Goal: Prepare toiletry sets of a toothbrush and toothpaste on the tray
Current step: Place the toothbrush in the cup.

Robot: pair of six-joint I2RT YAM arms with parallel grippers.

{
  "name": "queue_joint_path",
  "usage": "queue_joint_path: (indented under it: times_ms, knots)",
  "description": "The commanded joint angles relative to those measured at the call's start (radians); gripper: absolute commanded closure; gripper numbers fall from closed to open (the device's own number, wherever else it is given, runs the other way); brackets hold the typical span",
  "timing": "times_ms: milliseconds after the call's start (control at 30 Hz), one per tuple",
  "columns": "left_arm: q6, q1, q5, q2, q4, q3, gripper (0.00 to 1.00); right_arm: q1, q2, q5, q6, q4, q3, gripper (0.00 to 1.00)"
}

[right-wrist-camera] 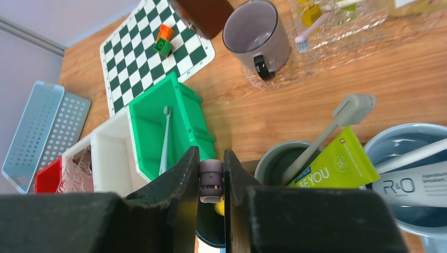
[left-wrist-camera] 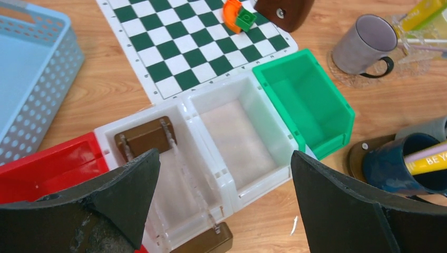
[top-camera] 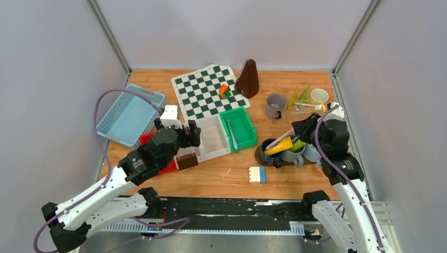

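Note:
My right gripper point(right-wrist-camera: 211, 174) point(top-camera: 300, 129) is shut on the mauve end of a pinkish toothbrush point(top-camera: 279, 139), which leans into the dark blue mug point(top-camera: 269, 154) beside a yellow tube point(top-camera: 280, 147). Next to it, the grey-green mug point(right-wrist-camera: 274, 158) holds a grey toothbrush point(right-wrist-camera: 337, 121) and a green tube point(right-wrist-camera: 337, 163). A white tube stands in the light blue mug point(right-wrist-camera: 406, 142). The grey mug point(top-camera: 275, 104) and pale yellow mug point(top-camera: 319, 96) stand on the clear tray point(top-camera: 308, 109) at the back right. My left gripper point(left-wrist-camera: 224, 179) point(top-camera: 194, 134) hangs open over the white bins point(left-wrist-camera: 237, 132), holding nothing.
A green bin point(right-wrist-camera: 158, 121) holds a white toothbrush point(right-wrist-camera: 165, 137). A red bin point(left-wrist-camera: 47, 168) sits beside the white bins, and a clear-rodded thing with brown ends lies in the left one and over its front edge. Further off are a blue basket point(top-camera: 129, 116), a chessboard point(top-camera: 205, 89) with small bricks, a brown cone point(top-camera: 248, 79) and a white-blue block point(top-camera: 258, 174).

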Motion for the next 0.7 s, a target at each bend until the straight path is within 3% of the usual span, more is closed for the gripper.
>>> queue_joint_path:
  times_ms: [0, 200, 467, 567, 667]
  knots:
    - [-0.054, 0.008, -0.087, -0.072, -0.068, -0.026, 0.00, 0.003, 0.033, -0.077, 0.030, 0.086, -0.032, 1.00]
    - [-0.068, 0.009, -0.102, -0.104, -0.096, -0.048, 0.00, 0.002, 0.069, -0.151, 0.061, 0.138, -0.084, 0.96]
    - [-0.059, 0.009, -0.101, -0.079, -0.080, -0.041, 0.00, 0.002, 0.048, -0.154, 0.077, 0.136, -0.107, 0.59]
    - [-0.059, 0.019, -0.090, -0.047, -0.068, -0.023, 0.00, 0.003, 0.009, -0.117, 0.065, 0.118, -0.097, 0.48]
    - [-0.062, 0.046, -0.054, -0.007, -0.058, -0.001, 0.00, 0.003, -0.033, -0.071, 0.043, 0.091, -0.078, 0.44]
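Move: The right hand holds the pink toothbrush by its head, lower end already in the mouth of the dark blue cup; that cup's middle is about 8 cm left, 3 cm back and 12 cm below. Level with it, the grey-green cup stands straight to its right, 3 cm back of the hand, and the light blue cup some 7 cm farther right. From the idle, open left hand the dark blue cup lies roughly 30 cm right, 2 cm back and 13 cm lower. Lower the right gripper about 4 cm, easing it some 2.5 cm left, so the pink toothbrush slides deeper into the dark blue cup beside the yellow tube; then open the fingers about halfway to let go of it and begin to rise. Meanwhile drift the open left gripper about 3 cm left and nearly as far down above the tray bins, touching nothing. ##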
